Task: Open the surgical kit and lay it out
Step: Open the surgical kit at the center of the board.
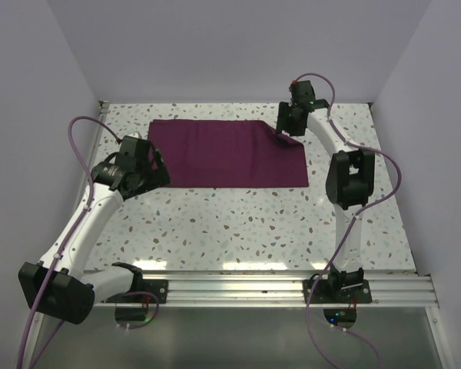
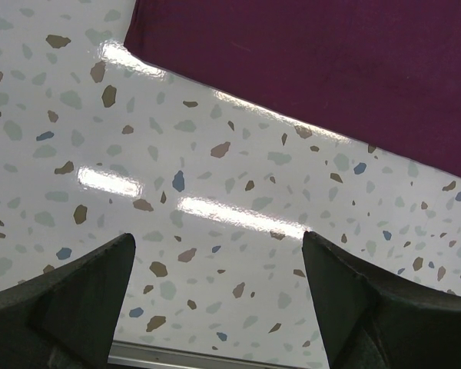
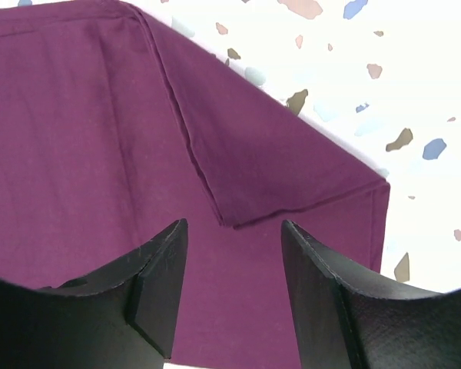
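Note:
The dark purple cloth wrap (image 1: 227, 152) lies flat on the far half of the table. No steel tray or instruments show; they are hidden or out of view. My right gripper (image 1: 286, 132) hovers over the cloth's far right corner, open and empty. In the right wrist view a folded flap corner (image 3: 238, 219) of the cloth (image 3: 84, 138) lies just ahead of the fingertips (image 3: 169, 261). My left gripper (image 1: 158, 171) is open and empty at the cloth's near left edge. In the left wrist view the cloth (image 2: 330, 69) lies beyond the fingers (image 2: 92, 292), over bare tabletop.
The terrazzo table (image 1: 238, 223) stretches between the cloth and the metal rail (image 1: 292, 288) at the near edge. White walls close in the left, right and far sides.

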{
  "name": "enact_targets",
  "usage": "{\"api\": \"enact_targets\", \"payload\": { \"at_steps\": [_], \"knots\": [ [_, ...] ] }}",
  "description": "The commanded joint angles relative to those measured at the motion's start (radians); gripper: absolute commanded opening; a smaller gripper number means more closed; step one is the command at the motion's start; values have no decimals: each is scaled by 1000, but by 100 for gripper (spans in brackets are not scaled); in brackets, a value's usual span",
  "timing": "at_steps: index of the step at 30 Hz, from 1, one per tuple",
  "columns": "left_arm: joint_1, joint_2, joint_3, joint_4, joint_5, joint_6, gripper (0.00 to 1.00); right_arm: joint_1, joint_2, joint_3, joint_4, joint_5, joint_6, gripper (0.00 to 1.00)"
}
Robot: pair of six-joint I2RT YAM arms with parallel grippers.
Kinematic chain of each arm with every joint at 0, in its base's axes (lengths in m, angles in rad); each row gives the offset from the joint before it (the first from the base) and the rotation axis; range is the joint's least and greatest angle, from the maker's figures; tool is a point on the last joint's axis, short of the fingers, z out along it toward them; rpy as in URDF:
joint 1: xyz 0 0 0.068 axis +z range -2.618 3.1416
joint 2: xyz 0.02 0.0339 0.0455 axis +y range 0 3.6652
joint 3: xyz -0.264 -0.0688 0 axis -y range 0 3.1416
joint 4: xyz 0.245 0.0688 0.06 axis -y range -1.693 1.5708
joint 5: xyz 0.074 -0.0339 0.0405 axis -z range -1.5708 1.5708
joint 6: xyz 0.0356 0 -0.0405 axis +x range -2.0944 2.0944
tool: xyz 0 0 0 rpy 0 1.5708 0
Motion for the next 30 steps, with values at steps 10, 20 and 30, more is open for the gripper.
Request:
{"api": "enact_targets", "payload": {
  "at_steps": [10, 20, 30],
  "knots": [
    [-5, 0, 25, 4, -13, 39, 93, 13, 72, 80, -22, 7, -10, 54],
    [-7, 25, 40, 6, -16, 66, 94, 16, 110, 103, -36, 45, -5, 31],
    [-5, 37, 49, 3, -28, 85, 94, 19, 94, 101, -28, 21, -20, 10]
  ]
}}
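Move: The tip of the surgical kit's turned-back flap lies about 5 cm below my right hand and roughly 1 cm ahead, between my part-open fingers. From that tip, the fold's right end is about 8 cm to the right and level with it; its far end is 5 cm left and 8 cm farther out. The kit's near right corner is 8 cm right and 13 cm back of it. From my left hand, the tip is some 28 cm ahead, 30 cm right and 12 cm below. I lower my right hand almost straight down, about 4.5 cm, to the loose tip of the kit's turned-back flap. Most of the drop comes first with the fingers half open; then I bring them nearly shut around the tip as I ease down the last centimetre or so, pinching the cloth, the wrist barely tipping. ##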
